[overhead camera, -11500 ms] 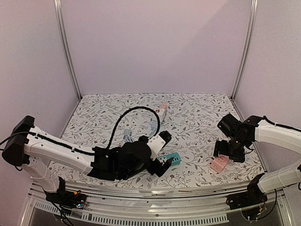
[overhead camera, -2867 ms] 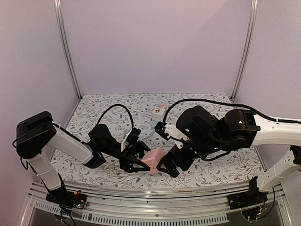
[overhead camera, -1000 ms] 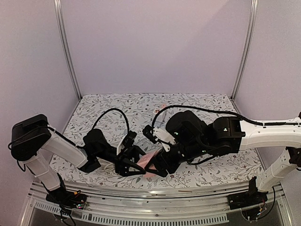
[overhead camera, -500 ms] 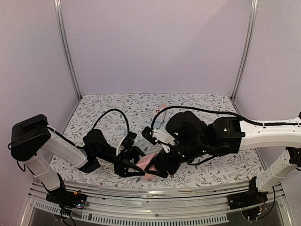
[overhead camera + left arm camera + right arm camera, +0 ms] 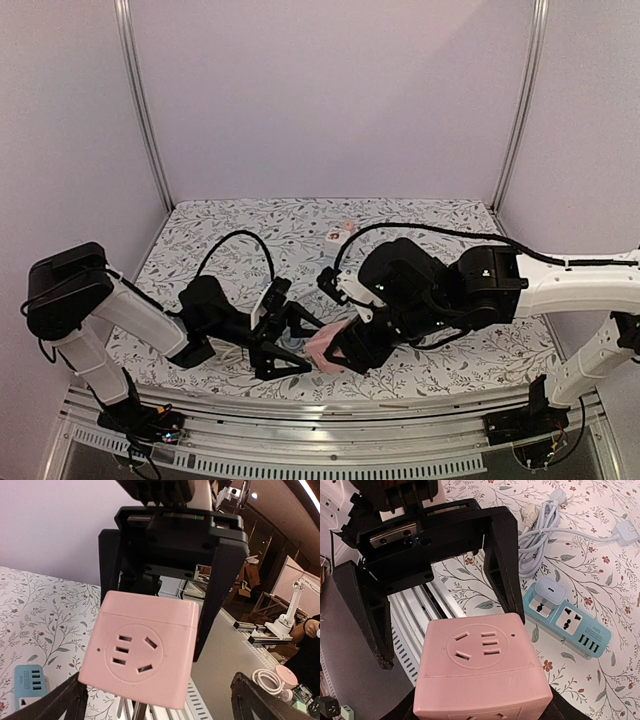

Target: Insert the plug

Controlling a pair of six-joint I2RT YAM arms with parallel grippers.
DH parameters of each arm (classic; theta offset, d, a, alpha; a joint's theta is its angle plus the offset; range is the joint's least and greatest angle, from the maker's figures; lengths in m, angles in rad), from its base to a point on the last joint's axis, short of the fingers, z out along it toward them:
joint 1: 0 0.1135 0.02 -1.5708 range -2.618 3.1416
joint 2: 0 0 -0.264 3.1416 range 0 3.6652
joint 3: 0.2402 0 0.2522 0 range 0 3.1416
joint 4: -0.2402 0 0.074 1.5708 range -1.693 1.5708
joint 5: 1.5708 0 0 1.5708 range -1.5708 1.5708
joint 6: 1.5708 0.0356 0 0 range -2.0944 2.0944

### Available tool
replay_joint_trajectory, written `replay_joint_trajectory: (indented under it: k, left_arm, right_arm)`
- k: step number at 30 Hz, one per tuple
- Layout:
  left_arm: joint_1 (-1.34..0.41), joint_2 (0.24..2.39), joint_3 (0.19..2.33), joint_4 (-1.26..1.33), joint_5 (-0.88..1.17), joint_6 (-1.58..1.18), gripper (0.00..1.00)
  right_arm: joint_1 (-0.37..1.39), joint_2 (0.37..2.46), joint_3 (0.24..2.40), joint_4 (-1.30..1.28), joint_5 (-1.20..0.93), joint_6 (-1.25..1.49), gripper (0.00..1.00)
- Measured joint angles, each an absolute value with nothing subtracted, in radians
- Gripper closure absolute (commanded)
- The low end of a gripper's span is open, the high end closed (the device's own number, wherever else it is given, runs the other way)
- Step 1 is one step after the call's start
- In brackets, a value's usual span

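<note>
A pink cube socket [image 5: 325, 349] hangs well above the table near the front edge, with my right gripper [image 5: 347, 354] shut on its sides. In the right wrist view the cube [image 5: 479, 672] fills the bottom, a round outlet face turned up. My left gripper [image 5: 287, 345] faces the cube from the left, jaws spread wide and off it. In the left wrist view the cube [image 5: 141, 655] floats between my own open fingers [image 5: 70, 700]. A white plug [image 5: 558, 495] ends a coiled white cord [image 5: 540, 527] on the mat.
A teal power strip [image 5: 568, 618] with a white adapter [image 5: 548, 592] plugged in lies on the floral mat just behind the cube. A small pink and white strip [image 5: 341, 235] lies at the back. The table's metal front rail [image 5: 330, 415] runs below both grippers.
My left gripper's jaws have stayed wide open and off the pink cube. The right gripper keeps the cube and has carried it to the left.
</note>
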State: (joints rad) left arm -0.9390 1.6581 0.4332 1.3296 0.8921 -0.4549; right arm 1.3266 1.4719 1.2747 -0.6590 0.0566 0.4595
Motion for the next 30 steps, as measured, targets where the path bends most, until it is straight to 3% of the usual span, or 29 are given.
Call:
replay_joint_trajectory:
  k: [10, 14, 27, 30]
  left_arm:
    - [-0.939, 1.658, 0.466, 1.289, 0.807, -0.355, 0.01]
    - [-0.939, 1.619, 0.475, 1.185, 0.719, -0.290, 0.11]
    - [-0.939, 1.529, 0.517, 0.834, 0.361, -0.171, 0.23]
    - [-0.939, 1.529, 0.550, 0.760, 0.302, -0.163, 0.31]
  right_arm:
    - [1.276, 1.387, 1.256, -0.787, 0.130, 0.460, 1.00]
    - [1.246, 1.370, 1.256, -0.848, 0.162, 0.458, 1.00]
    - [1.168, 1.425, 1.369, -1.014, 0.189, 0.419, 1.00]
    - [1.142, 1.466, 1.402, -1.043, 0.189, 0.414, 1.00]
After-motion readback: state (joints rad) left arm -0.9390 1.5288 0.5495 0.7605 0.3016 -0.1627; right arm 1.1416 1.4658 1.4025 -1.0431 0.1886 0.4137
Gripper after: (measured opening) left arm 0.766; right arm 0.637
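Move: The right hand holds the pink plug cube. The teal strip it is meant for lies about 14 cm ahead, 4 cm to the right and some 18 cm below. From the empty left hand, that strip is about 13 cm ahead, 7 cm right and 17 cm down. The blue adapter on its left end is 12 cm ahead, 2 cm right and 15 cm down, and the cable bundle 11 cm ahead, 16 cm left and 17 cm down. Rightward and then forward, the right hand carries the pink plug cube clear of the left fingers, about 9 cm right and 7 cm forward at nearly constant height, its fingers tipping more steeply down towards the teal strip. The left hand, already open, swings forward about 10 cm and lastly sinks a little towards the strip's adapter end, turning some 30 degrees counter-clockwise, tilting its fingers down and partly closing them on nothing. ##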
